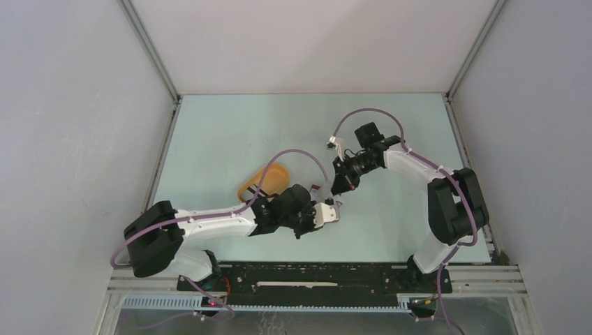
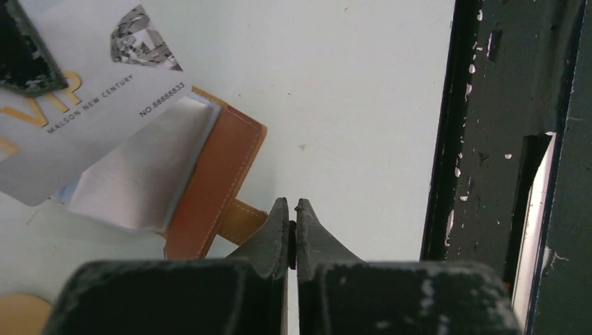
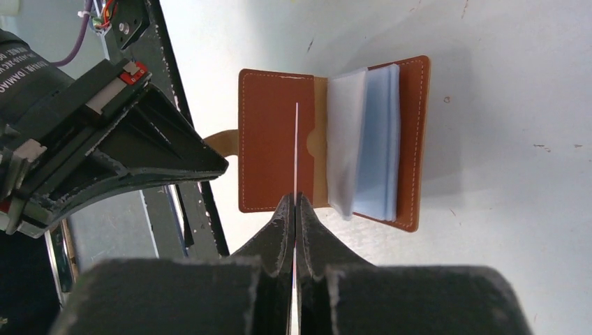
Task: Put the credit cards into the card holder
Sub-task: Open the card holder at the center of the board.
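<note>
The card holder [image 3: 269, 150] lies open on the table, reddish-brown with pale blue-grey sleeves [image 3: 373, 143] fanned on its right half. My right gripper [image 3: 294, 200] is shut on a credit card [image 3: 296, 139], seen edge-on as a thin white line above the holder's left flap. In the left wrist view that credit card [image 2: 91, 84] is pale grey with printed text and hangs over the card holder [image 2: 216, 167]. My left gripper [image 2: 293, 206] is shut, right next to the holder's strap tab [image 2: 244, 218]. From above, the left gripper [image 1: 325, 213] and right gripper [image 1: 342, 187] hide the holder.
An orange-yellow oval tray [image 1: 265, 180] lies left of the grippers, partly under the left arm's cable. The black base rail [image 2: 489, 139] runs along the table's near edge, close beside the left gripper. Grey walls enclose the table on three sides.
</note>
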Available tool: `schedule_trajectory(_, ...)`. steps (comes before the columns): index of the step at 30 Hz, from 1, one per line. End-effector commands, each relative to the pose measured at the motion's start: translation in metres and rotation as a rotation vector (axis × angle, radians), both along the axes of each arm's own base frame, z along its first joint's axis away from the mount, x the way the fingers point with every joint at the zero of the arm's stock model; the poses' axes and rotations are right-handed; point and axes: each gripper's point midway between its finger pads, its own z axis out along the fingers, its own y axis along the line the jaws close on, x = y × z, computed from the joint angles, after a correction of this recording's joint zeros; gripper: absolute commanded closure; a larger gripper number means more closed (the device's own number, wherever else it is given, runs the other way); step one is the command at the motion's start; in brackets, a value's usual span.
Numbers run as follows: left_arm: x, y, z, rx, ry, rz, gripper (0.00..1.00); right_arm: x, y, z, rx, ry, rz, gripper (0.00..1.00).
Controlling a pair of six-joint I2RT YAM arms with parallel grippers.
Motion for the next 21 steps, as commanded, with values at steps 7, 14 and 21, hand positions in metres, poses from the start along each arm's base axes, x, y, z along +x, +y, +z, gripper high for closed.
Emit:
schedule_trajectory(7, -0.001, 0.016, -0.008, -0.023, 0.036, 0.150, 1.00, 0.006, 0.010, -0.030, -0.134, 0.016, -0.022, 1.00)
schedule_trajectory(14, 0.009, 0.036, -0.020, 0.058, 0.024, 0.245, 0.97, 0.005, 0.009, -0.025, -0.124, 0.005, -0.015, 1.00)
schedule_trajectory(21, 0.029, 0.048, -0.019, 0.074, 0.024, 0.354, 0.91, -0.003, 0.017, -0.005, -0.037, 0.011, 0.017, 1.00)
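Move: The holder's strap is already in the left fingertips. The open holder's middle lies about 7 cm ahead, 3 cm right and 5 cm below that hand. The orange tray is some 15 cm ahead and 17 cm left of the left hand, down on the table. The right hand keeps the VIP card. From it, the holder's middle is about level in forward reach, 5 cm left and 9 cm down. With the strap still at its closed tips, the left hand draws the holder's flap to the left and down towards the table, about 5 cm in all, easing forward late and turning some 15 degrees counter-clockwise; its fingers just start to part at the end. The right hand, still gripping the VIP card, sinks about 4 cm towards the holder, then lifts back 1 cm. ##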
